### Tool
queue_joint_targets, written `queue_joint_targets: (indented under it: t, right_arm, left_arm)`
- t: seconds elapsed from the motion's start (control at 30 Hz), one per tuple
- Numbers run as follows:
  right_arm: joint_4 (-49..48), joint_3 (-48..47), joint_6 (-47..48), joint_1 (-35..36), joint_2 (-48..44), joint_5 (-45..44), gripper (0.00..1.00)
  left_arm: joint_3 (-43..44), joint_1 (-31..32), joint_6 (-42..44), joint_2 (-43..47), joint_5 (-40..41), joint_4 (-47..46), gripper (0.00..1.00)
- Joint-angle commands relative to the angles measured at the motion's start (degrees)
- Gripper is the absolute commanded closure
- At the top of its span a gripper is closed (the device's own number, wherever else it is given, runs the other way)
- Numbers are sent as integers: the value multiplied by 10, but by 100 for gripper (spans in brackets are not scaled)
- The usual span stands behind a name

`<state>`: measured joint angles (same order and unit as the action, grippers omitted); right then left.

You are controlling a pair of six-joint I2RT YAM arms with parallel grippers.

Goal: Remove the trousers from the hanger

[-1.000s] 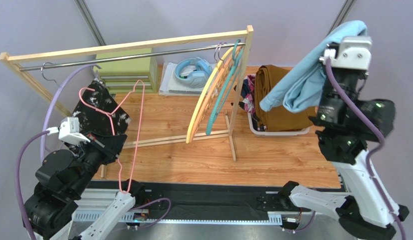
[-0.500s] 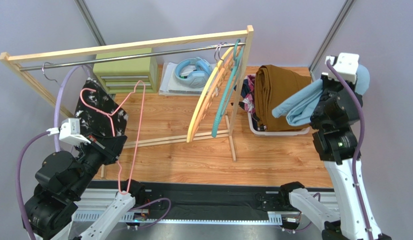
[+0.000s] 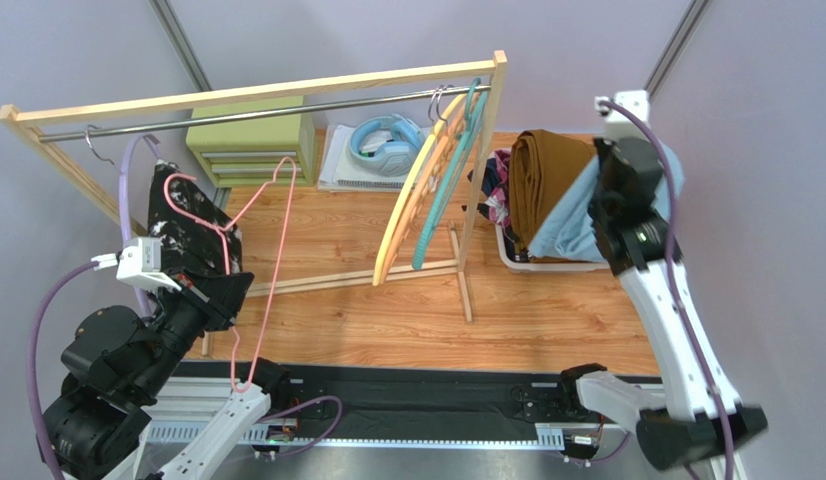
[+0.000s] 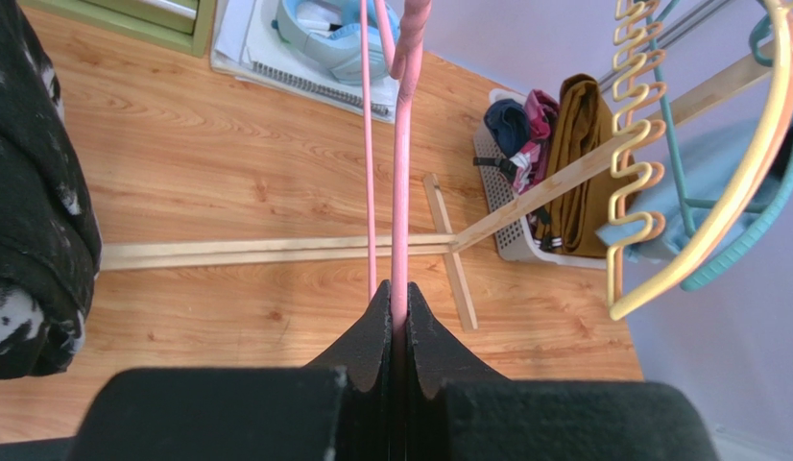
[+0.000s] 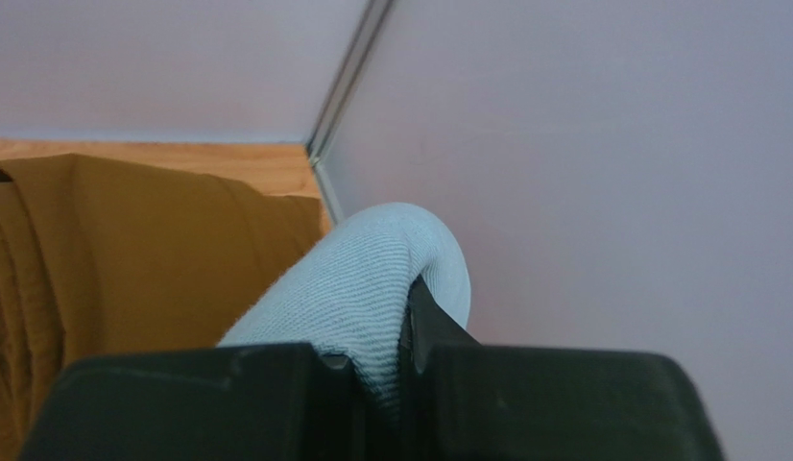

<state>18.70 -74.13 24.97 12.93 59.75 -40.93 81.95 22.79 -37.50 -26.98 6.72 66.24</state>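
My left gripper point(image 3: 234, 292) point(image 4: 398, 303) is shut on the thin bar of a pink hanger point(image 3: 283, 215) point(image 4: 402, 182). It holds the hanger tilted, off the rail. Black trousers with white speckles point(image 3: 192, 228) point(image 4: 26, 192) hang on a purple hanger at the rail's left end. At the right, my right gripper point(image 3: 615, 205) point(image 5: 402, 336) is shut on light blue trousers point(image 3: 570, 225) point(image 5: 348, 288), low over the white basket point(image 3: 557, 266). The blue cloth lies against folded mustard-brown trousers point(image 3: 540, 185) point(image 5: 132, 240) in that basket. Navy and pink floral cloth point(image 4: 520, 120) sit at the basket's left side.
A wooden rack with a metal rail point(image 3: 287, 105) spans the back. A yellow hanger point(image 3: 412, 200) and a teal hanger point(image 3: 449, 175) hang at its right end. Behind it stand a green drawer box point(image 3: 252, 140) and blue headphones point(image 3: 387, 140) on a notebook.
My right arm has swung down and back, bringing the light blue trousers from high in the air down onto the basket. The left gripper and pink hanger shifted slightly, and the black trousers swung slightly.
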Motion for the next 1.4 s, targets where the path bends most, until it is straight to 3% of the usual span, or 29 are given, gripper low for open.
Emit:
queue_joint_targets:
  t: [0.0, 0.03, 0.13, 0.27, 0.33, 0.43, 0.63, 0.87, 0.97, 1.1, 1.23, 1.33, 1.37]
  right_arm:
    - [-78, -112, -48, 3, 148, 78, 98]
    - [-65, -137, -50, 6, 215, 79, 98]
    - [-40, -219, -61, 11, 296, 93, 93]
    - [64, -282, -109, 15, 396, 61, 76]
    - [85, -259, -141, 15, 395, 71, 69]
    - [123, -237, -191, 15, 364, 98, 43]
    - [292, -246, -308, 29, 263, 131, 24]
    - [405, -183, -417, 43, 85, 235, 21]
    - [430, -169, -447, 103, 1, 241, 21]
    - [481, -190, -497, 239, -48, 259, 22]
    - [456, -166, -537, 325, -89, 395, 22]
    - [373, -132, -578, 383, -112, 505, 22]
    - [342, -131, -585, 438, -107, 507, 22]
  left_arm:
    - [29, -2, 36, -14, -7, -23, 100]
    - [33, -2, 41, -18, -6, -22, 100]
    - [31, -2, 45, -22, -4, -20, 100]
    - [22, -1, 48, -25, -14, -18, 100]
    - [19, -2, 48, -22, -17, -18, 100]
    - [22, -2, 48, -25, -27, -17, 100]
    - [22, -2, 44, -31, -41, -3, 100]
    - [26, -2, 48, -25, -50, -2, 100]
    - [27, -2, 44, -27, -62, -1, 100]
    - [25, -2, 41, -25, -76, -5, 100]
    - [23, -2, 42, -21, -85, -10, 100]
    - [22, -2, 39, -18, -93, -12, 100]
    - [21, -2, 36, -19, -94, -13, 100]
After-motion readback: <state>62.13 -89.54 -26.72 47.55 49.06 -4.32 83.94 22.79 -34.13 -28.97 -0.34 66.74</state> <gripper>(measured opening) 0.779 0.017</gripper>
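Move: The blue trousers are already pinched in the right hand, and the white basket they are taken to has its middle about 9 cm ahead of that hand, 6 cm to its left and 31 cm below. The brown trousers lie on the basket's pile, roughly 11 cm ahead, 7 cm left and 27 cm down. The empty teal hanger is some 36 cm left, 3 cm ahead and 5 cm lower. From the left hand, the basket lies about 30 cm ahead, 65 cm right and 29 cm below. The blue trousers are carried out over the basket and down, the right hand reaching about 17 cm forward and sinking nearly as far, tipping down as its fingers open and let go. The right hand then swings back some 35 cm, left and up, away from the basket, fingers wide, rolling its left side up and turning counter-clockwise. The left hand still grips the pink hanger, easing slightly right. ##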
